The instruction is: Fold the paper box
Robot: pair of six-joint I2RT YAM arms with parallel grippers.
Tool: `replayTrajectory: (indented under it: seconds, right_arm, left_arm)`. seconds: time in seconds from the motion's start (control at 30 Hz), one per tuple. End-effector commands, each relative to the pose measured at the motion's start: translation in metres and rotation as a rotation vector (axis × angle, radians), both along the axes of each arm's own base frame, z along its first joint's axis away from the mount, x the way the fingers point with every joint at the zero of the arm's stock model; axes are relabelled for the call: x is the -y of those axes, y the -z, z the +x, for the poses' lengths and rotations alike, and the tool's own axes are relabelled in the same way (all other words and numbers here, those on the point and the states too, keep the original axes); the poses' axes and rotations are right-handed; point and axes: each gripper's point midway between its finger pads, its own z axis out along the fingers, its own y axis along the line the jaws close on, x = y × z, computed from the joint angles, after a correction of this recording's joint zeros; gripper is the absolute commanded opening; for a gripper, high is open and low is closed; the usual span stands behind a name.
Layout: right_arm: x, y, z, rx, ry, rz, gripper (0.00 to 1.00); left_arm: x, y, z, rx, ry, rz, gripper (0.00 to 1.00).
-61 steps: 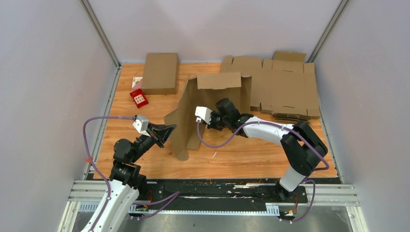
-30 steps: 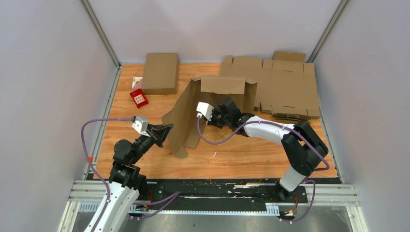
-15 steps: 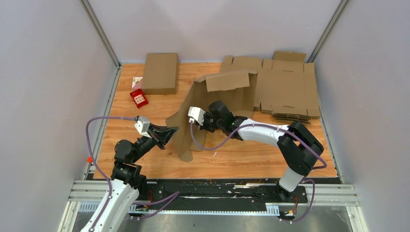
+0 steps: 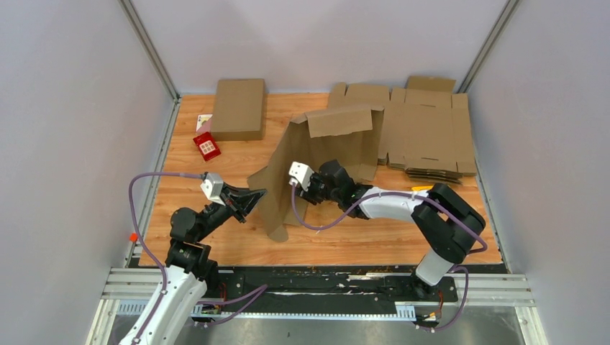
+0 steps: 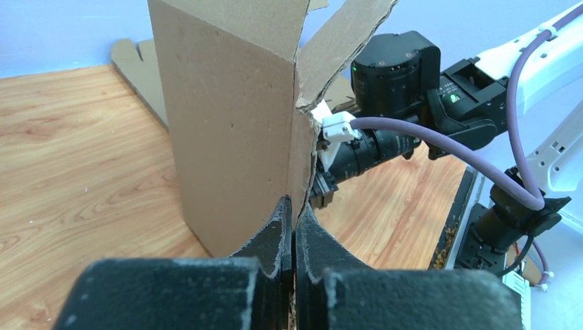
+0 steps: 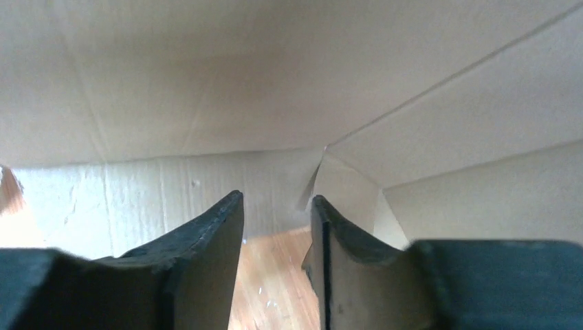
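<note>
A brown cardboard box blank (image 4: 316,144) stands half raised in the middle of the table, its flaps up and a top flap bent over. My left gripper (image 4: 253,197) is shut on the blank's near left edge (image 5: 299,151); the card runs between the closed jaws in the left wrist view (image 5: 293,206). My right gripper (image 4: 311,185) reaches in under the raised panels from the right. It is open, and the inner face of the card (image 6: 206,89) fills the right wrist view in front of it (image 6: 275,203).
A stack of flat box blanks (image 4: 424,133) lies at the back right. A folded brown box (image 4: 237,108) sits at the back left, with a small red card (image 4: 206,146) beside it. Grey walls close in the table on three sides.
The right gripper pushed left under the blank, then drew back a little to the right. The blank's top flap tilted and its lower corner shifted right. The left gripper kept its hold.
</note>
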Motion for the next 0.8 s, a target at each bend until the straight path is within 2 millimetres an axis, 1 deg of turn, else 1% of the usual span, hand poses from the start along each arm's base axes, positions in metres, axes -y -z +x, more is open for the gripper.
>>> replayTrajectory:
  seconds: [0.0, 0.1, 0.17, 0.2, 0.37, 0.47, 0.57, 0.7, 0.73, 0.77]
  right_arm:
    - [0.003, -0.041, 0.001, 0.062, 0.059, 0.121, 0.49]
    - [0.013, -0.047, -0.007, 0.061, 0.070, 0.140, 0.65]
    - [0.021, -0.054, -0.010, 0.062, 0.093, 0.155, 0.72]
    - [0.026, -0.056, -0.011, 0.061, 0.110, 0.159, 0.74]
    - [0.053, -0.072, -0.023, 0.071, 0.183, 0.211, 0.78]
    - [0.072, -0.076, -0.030, 0.067, 0.228, 0.242, 0.79]
    - [0.096, -0.086, -0.026, 0.082, 0.333, 0.297, 0.80]
    - [0.130, -0.111, -0.020, 0.075, 0.471, 0.426, 0.81]
    - [0.141, -0.120, -0.019, 0.080, 0.517, 0.463, 0.81]
    - [0.153, -0.124, -0.016, 0.079, 0.568, 0.488, 0.81]
  left_arm:
    - [0.002, -0.006, -0.004, 0.024, 0.016, -0.008, 0.00]
    - [0.002, -0.005, -0.003, 0.022, 0.014, -0.009, 0.00]
    - [0.002, -0.005, -0.003, 0.022, 0.013, -0.007, 0.00]
    - [0.001, -0.005, -0.003, 0.021, 0.012, -0.006, 0.00]
    - [0.001, -0.003, -0.002, 0.018, 0.006, -0.003, 0.00]
    - [0.000, -0.004, -0.003, 0.024, 0.004, -0.002, 0.00]
    - [-0.001, -0.005, -0.002, 0.027, -0.006, 0.001, 0.00]
    - [-0.002, -0.005, -0.002, 0.029, -0.014, 0.001, 0.00]
    - [-0.002, -0.005, -0.002, 0.029, -0.014, 0.001, 0.00]
    - [-0.002, -0.005, -0.002, 0.027, -0.014, 0.002, 0.00]
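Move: The box's side flap, at the foot of the left panel, lies about 4 cm back, 2 cm left and 5 cm below the right hand. The left panel rises some 7 cm left of this hand and 2 cm ahead, and the rear bottom flap lies about 8 cm right, 5 cm ahead and 6 cm lower. From the left hand, which pinches the panel's outer edge, the side flap is level ahead, about 8 cm right and 20 cm down. The right hand backs out of the box's inner left corner, sweeping about 12 cm to the right, away from the left panel and its side flap, while after a tiny dip it lifts some 9 cm and draws slightly back; its part-open fingers spread wide and the wrist turns clockwise as the fingers tip up flatter. The left hand stays put, shut on the panel's outer edge, and holds the wall upright. ##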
